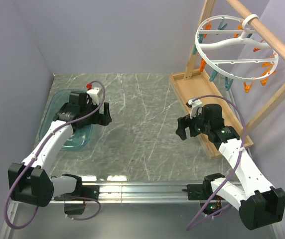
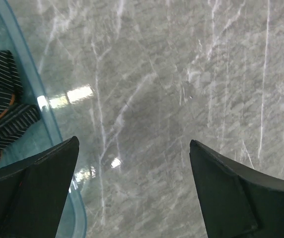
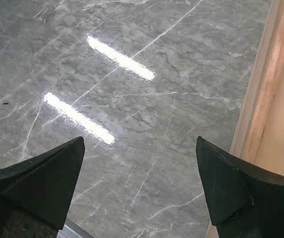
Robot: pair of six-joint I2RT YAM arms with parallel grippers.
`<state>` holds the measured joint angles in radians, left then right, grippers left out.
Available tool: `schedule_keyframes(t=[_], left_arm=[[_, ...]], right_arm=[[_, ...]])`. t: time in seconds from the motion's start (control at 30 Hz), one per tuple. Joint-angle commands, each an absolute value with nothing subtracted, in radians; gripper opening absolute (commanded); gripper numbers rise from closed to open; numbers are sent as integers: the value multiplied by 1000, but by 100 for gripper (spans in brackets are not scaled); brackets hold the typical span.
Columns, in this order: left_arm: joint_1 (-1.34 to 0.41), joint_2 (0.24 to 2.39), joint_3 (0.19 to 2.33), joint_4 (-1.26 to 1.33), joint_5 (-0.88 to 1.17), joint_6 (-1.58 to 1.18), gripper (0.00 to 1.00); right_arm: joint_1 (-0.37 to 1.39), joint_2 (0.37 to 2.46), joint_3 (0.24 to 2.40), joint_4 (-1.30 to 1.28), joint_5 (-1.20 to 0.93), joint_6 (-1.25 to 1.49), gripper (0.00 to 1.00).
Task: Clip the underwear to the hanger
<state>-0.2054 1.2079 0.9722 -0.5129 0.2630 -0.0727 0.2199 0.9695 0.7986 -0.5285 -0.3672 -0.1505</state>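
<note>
The underwear (image 2: 2, 106) is dark fabric with thin pale stripes and orange trim, lying in a teal bin (image 2: 46, 119) at the left of the left wrist view; the left arm hides it in the top view. The hanger (image 1: 230, 61) is a white ring with orange and teal clothespins (image 1: 247, 87), hanging from a wooden rack at the back right. My left gripper (image 1: 106, 113) is open and empty over the marble just right of the bin, as the left wrist view (image 2: 134, 141) shows. My right gripper (image 1: 182, 128) is open and empty beside the rack's base, also in the right wrist view (image 3: 140, 140).
The teal bin (image 1: 58, 99) sits at the left, partly under the left arm. The wooden rack (image 1: 192, 89) has a flat base on the table and tall posts at the right; its base edge (image 3: 271, 99) lies close to the right gripper's right finger. A metal rail (image 1: 132, 189) runs along the near edge.
</note>
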Motion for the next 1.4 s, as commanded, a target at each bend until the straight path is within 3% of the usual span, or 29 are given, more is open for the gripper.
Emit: schedule_keyframes(t=[0.0, 0.2, 0.43, 0.63, 1.27, 1.37], left_arm=[[-202, 1230, 1067, -486, 213, -92, 99], [-144, 1325, 1201, -549, 170, -92, 100], [156, 1442, 1348, -686, 239, 27, 99], [307, 1557, 1404, -758, 241, 158, 99], [255, 1819, 1276, -499, 288, 84, 99], [262, 1856, 1269, -470, 235, 64, 94]], right_arm=[[225, 956, 808, -511, -367, -155, 100], [225, 956, 810, -512, -367, -160, 100], [224, 943, 801, -512, -365, -164, 100], [225, 957, 798, -502, -377, -161, 100], [225, 989, 815, -514, -367, -166, 100], [225, 985, 810, -517, -362, -169, 100]])
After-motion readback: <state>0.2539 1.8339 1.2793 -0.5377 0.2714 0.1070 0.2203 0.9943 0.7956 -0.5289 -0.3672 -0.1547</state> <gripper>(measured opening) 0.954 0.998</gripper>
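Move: The striped underwear lies about 17 cm to the left of the left hand, some 10 cm ahead and roughly 14 cm below it. The basin around the underwear has its middle farther left, about 24 cm to the left of that hand, 9 cm ahead and 14 cm down. From the idle right hand the underwear is some 52 cm to the left, 15 cm ahead and 14 cm below. Still wide open, the left hand sweeps forward and some 18 cm left, then sinks steeply towards the underwear. ##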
